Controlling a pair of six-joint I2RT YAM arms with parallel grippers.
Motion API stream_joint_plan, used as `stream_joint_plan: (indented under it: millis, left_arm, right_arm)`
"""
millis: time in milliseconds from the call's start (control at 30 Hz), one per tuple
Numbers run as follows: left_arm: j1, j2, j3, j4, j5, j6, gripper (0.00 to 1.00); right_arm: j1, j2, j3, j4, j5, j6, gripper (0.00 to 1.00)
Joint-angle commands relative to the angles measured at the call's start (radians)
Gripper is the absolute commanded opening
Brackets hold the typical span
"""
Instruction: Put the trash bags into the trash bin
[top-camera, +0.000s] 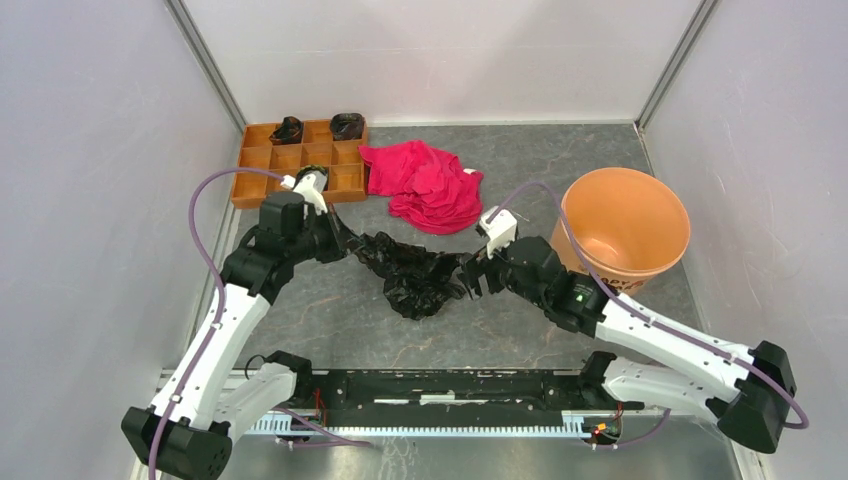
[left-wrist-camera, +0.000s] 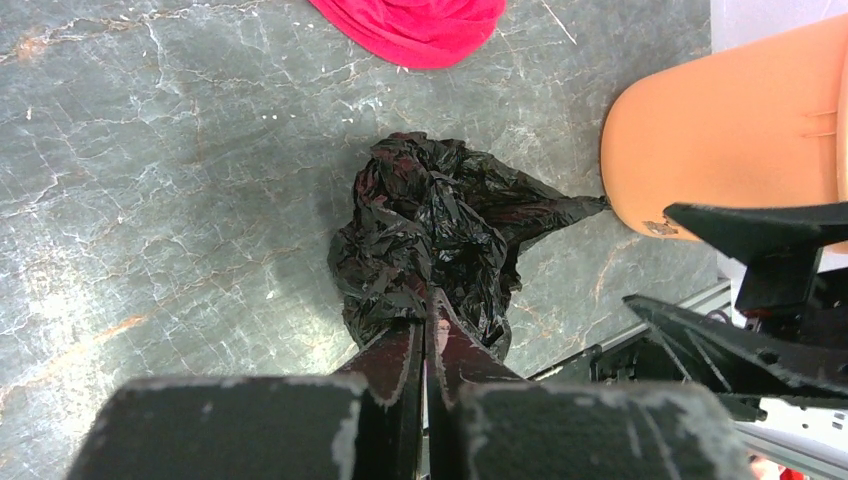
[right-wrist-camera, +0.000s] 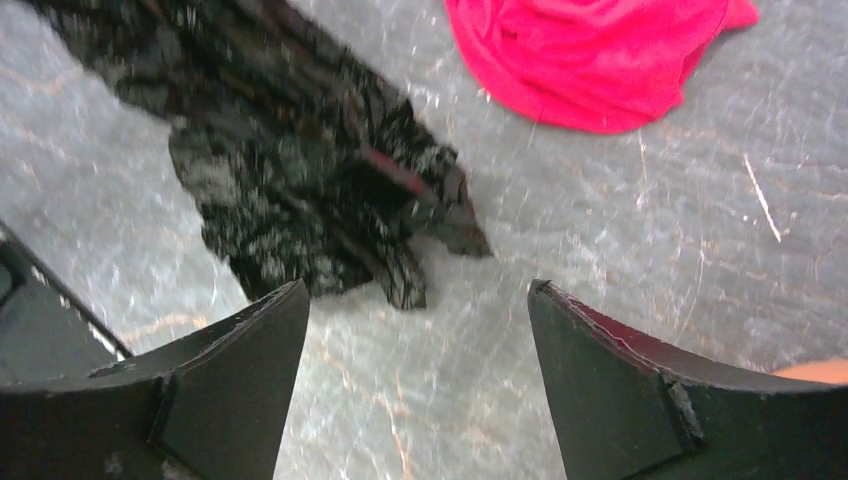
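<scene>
A crumpled glossy black trash bag (top-camera: 410, 270) hangs over the grey table between the two arms. My left gripper (top-camera: 336, 232) is shut on the bag's left end, and in the left wrist view the fingers (left-wrist-camera: 405, 365) meet with black film (left-wrist-camera: 440, 225) bunched round their tips. My right gripper (top-camera: 468, 272) stands open just off the bag's right edge. Its fingers (right-wrist-camera: 250, 360) are wide apart with only bare table between them, and the bag (right-wrist-camera: 300, 190) hangs just ahead. The light-orange trash bin (top-camera: 625, 230) stands upright at the right; nothing shows inside it.
A red-pink cloth (top-camera: 425, 185) lies behind the bag. A flat orange tray (top-camera: 262, 160) of square compartments sits at the back left, with small black bundles (top-camera: 288, 130) in its far cells. Grey walls close in both sides and the back.
</scene>
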Motion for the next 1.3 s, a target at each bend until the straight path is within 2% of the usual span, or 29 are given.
stream_joint_plan:
  millis: [0,133,200,267,367,433,467,567,633,667,733,800,867,900,933,1000,1067,1133,1200,1267]
  left_arm:
    - [0.002,-0.022,-0.007,0.023,0.012,0.039,0.02]
    - [0.002,-0.041,-0.005,0.023,0.044,0.033,0.02]
    - [0.002,-0.049,0.002,0.018,0.064,0.037,0.02]
    - [0.002,-0.06,0.017,0.002,0.066,0.054,0.02]
    - [0.003,-0.101,0.013,0.01,0.088,0.047,0.02]
    - [0.002,-0.136,0.024,0.017,0.103,0.041,0.02]
    - [0.002,-0.155,0.042,0.017,0.094,0.04,0.02]
    - [0.002,-0.223,0.122,0.018,-0.012,0.049,0.04]
    - [0.002,-0.263,0.174,0.019,-0.141,0.042,0.16]
    - [0.002,-0.283,0.188,0.022,-0.207,0.036,0.29]
    - [0.002,-0.317,0.194,0.041,-0.308,0.038,0.68]
    - [0.002,-0.326,0.207,0.025,-0.402,0.038,0.82]
    - [0.002,-0.318,0.23,0.0,-0.478,0.059,0.95]
    - [0.002,-0.309,0.249,-0.019,-0.515,0.075,0.98]
    - [0.002,-0.298,0.271,-0.037,-0.549,0.093,1.0]
    - [0.002,-0.276,0.311,-0.082,-0.607,0.121,1.0]
    - [0.002,-0.274,0.317,-0.098,-0.651,0.137,1.0]
    - [0.002,-0.294,0.29,-0.081,-0.664,0.138,1.0]
    - [0.002,-0.317,0.254,-0.044,-0.646,0.125,1.0]
    - [0.002,-0.32,0.242,-0.007,-0.594,0.098,1.0]
  right_arm:
    - [-0.055,0.07,-0.011,0.235,-0.05,0.015,0.88]
    - [-0.095,0.233,0.055,0.302,-0.202,-0.07,0.89]
    - [-0.094,0.313,0.087,0.314,-0.26,-0.115,0.82]
    - [-0.094,0.353,0.093,0.352,-0.327,-0.169,0.68]
    - [-0.092,0.332,0.083,0.436,-0.413,-0.156,0.3]
    - [-0.089,0.296,0.165,0.359,-0.415,-0.146,0.06]
    - [-0.087,0.268,0.229,0.294,-0.392,-0.148,0.01]
    - [-0.086,0.169,0.404,0.164,-0.312,-0.148,0.0]
    - [-0.087,0.115,0.49,0.139,-0.278,-0.125,0.01]
    - [-0.086,0.094,0.521,0.14,-0.276,-0.108,0.01]
    - [-0.086,0.07,0.542,0.159,-0.294,-0.1,0.01]
    - [-0.087,0.047,0.467,0.218,-0.259,-0.135,0.01]
    - [-0.089,0.068,0.303,0.287,-0.135,-0.111,0.01]
    - [-0.099,0.133,0.262,0.257,-0.174,-0.079,0.01]
    - [-0.1,0.217,0.247,0.197,-0.311,-0.061,0.01]
    - [-0.052,0.313,0.199,0.223,-0.546,-0.027,0.01]
    - [0.041,0.305,0.239,0.195,-0.447,-0.089,0.01]
    - [0.06,0.278,0.365,0.143,-0.326,-0.161,0.0]
    - [0.025,0.301,0.563,0.084,-0.251,-0.224,0.0]
    - [-0.027,0.393,0.89,-0.091,-0.217,-0.267,0.0]
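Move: The trash bag hangs from the shut left gripper, its middle about 2 cm ahead of that hand, 11 cm to its right and 13 cm below. From the open right gripper the bag's middle lies some 12 cm left, 5 cm ahead and 8 cm lower. The red cloth is roughly 29 cm ahead of the right hand, 10 cm left and 15 cm down; the bin is about 30 cm right, 8 cm ahead and 3 cm below. Reach the right gripper left, slightly forward and about 5 cm down, pinch the bag's free side, whip it up some 30 cm above the start, then straight back down and farther left, keeping the pinch. Keep the left pinch while drawing back slightly, let go as the right rises, then retreat up about 16 cm and left, opened wide, fingers tipping up and turning counter-clockwise. ##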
